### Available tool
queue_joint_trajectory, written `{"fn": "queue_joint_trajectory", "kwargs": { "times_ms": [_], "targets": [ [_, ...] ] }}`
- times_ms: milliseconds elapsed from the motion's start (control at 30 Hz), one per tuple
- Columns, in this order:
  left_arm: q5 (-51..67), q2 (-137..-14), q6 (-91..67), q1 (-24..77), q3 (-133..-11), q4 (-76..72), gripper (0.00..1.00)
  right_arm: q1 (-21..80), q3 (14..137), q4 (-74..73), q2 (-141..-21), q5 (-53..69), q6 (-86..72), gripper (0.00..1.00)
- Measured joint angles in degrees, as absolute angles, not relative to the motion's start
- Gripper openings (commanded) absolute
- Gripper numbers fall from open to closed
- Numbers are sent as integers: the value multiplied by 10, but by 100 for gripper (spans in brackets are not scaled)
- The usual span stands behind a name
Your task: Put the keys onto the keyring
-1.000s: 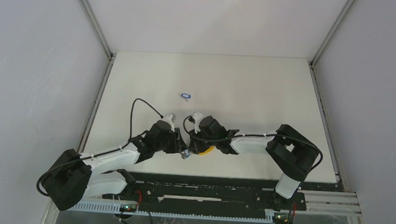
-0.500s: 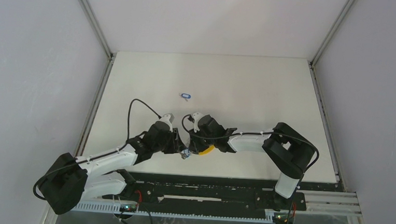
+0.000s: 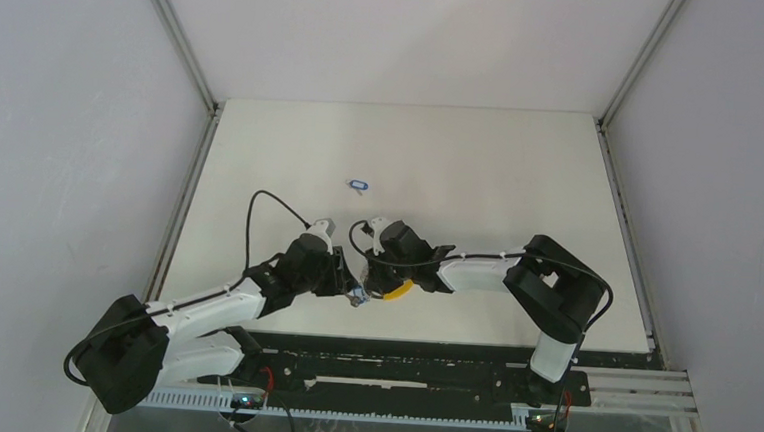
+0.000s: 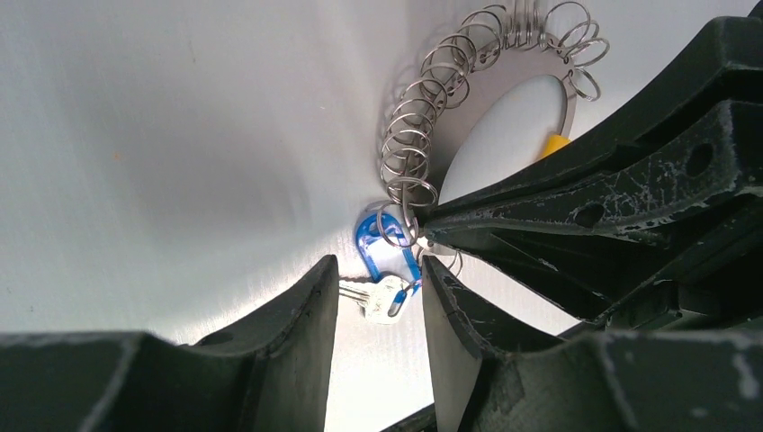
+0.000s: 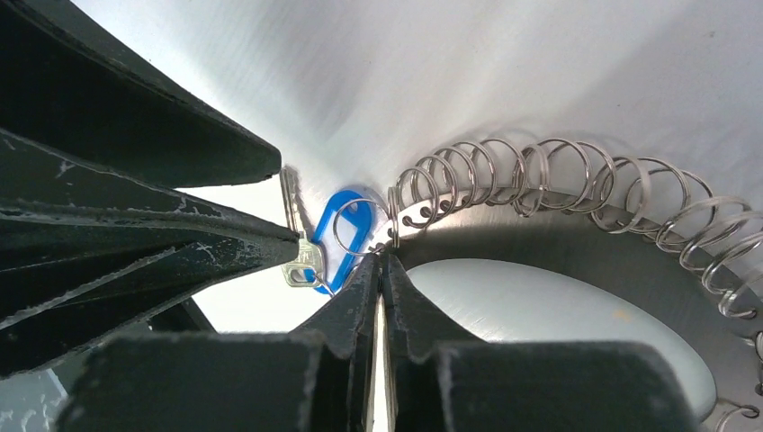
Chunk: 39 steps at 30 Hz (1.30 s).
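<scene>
One key (image 4: 389, 297) with a blue plastic tag (image 4: 367, 254) spans the gap between the fingers of my left gripper (image 4: 380, 264); its blade touches one finger and its tagged head the other. My right gripper (image 5: 381, 257) is shut, its tips pinching a thin wire loop of the keyring (image 5: 540, 180) right beside that key (image 5: 301, 268). The keyring (image 4: 409, 144) is a metal band strung with several small wire rings and has a yellow section (image 3: 399, 290). Both grippers, left (image 3: 347, 284) and right (image 3: 372, 284), meet near the table's front edge. Another blue key (image 3: 360, 185) lies farther back.
The white table (image 3: 500, 183) is walled by grey panels and aluminium posts on three sides. Its front edge and a black rail (image 3: 399, 362) run just in front of the two grippers. A black cable (image 3: 268, 204) loops above the left wrist.
My right jaws have closed fully onto the wire loop. The right arm has edged slightly left; the left arm and the key in it have hardly moved.
</scene>
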<state>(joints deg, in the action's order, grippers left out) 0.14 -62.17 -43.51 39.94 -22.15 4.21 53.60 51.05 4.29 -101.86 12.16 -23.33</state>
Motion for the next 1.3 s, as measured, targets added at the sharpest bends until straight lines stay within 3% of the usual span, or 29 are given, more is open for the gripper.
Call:
{"fn": "queue_joint_trajectory", "kwargs": {
  "times_ms": [600,967,1300],
  "targets": [
    [4,-610,-427,399,-222,39,44,513,508,-12,-972,103,-161,0],
    [28,-608,-425,367,-196,10,44,521,504,-53,-972,98,-87,29],
    [32,-560,-424,339,-188,12,45,551,531,-117,-951,73,34,32]
  ]
}}
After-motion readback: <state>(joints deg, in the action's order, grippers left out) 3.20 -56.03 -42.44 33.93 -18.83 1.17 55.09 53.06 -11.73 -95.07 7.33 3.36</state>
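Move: My right fingers, almost shut, are at the wire loops on the near-left end of the keyring, whose middle lies about 3 cm ahead and 3 cm to their right. The key with the blue tag lies some 2 cm to their left and 1 cm back, a centimetre lower. From my half-open left hand, that key is about 2 cm to the right, level fore and aft, and 3 cm below. With my right fingers shut on the end loops, I draw the keyring to my right, about 4.5 cm in all, first swinging a little forward and up, then back and down. Late in the pull I open the fingers to about a third, let go and rise slightly, with the wrist turned some 20 degrees counter-clockwise and tilted. My left hand, still half open and empty, finally eases up, forward and left, away from the key. ##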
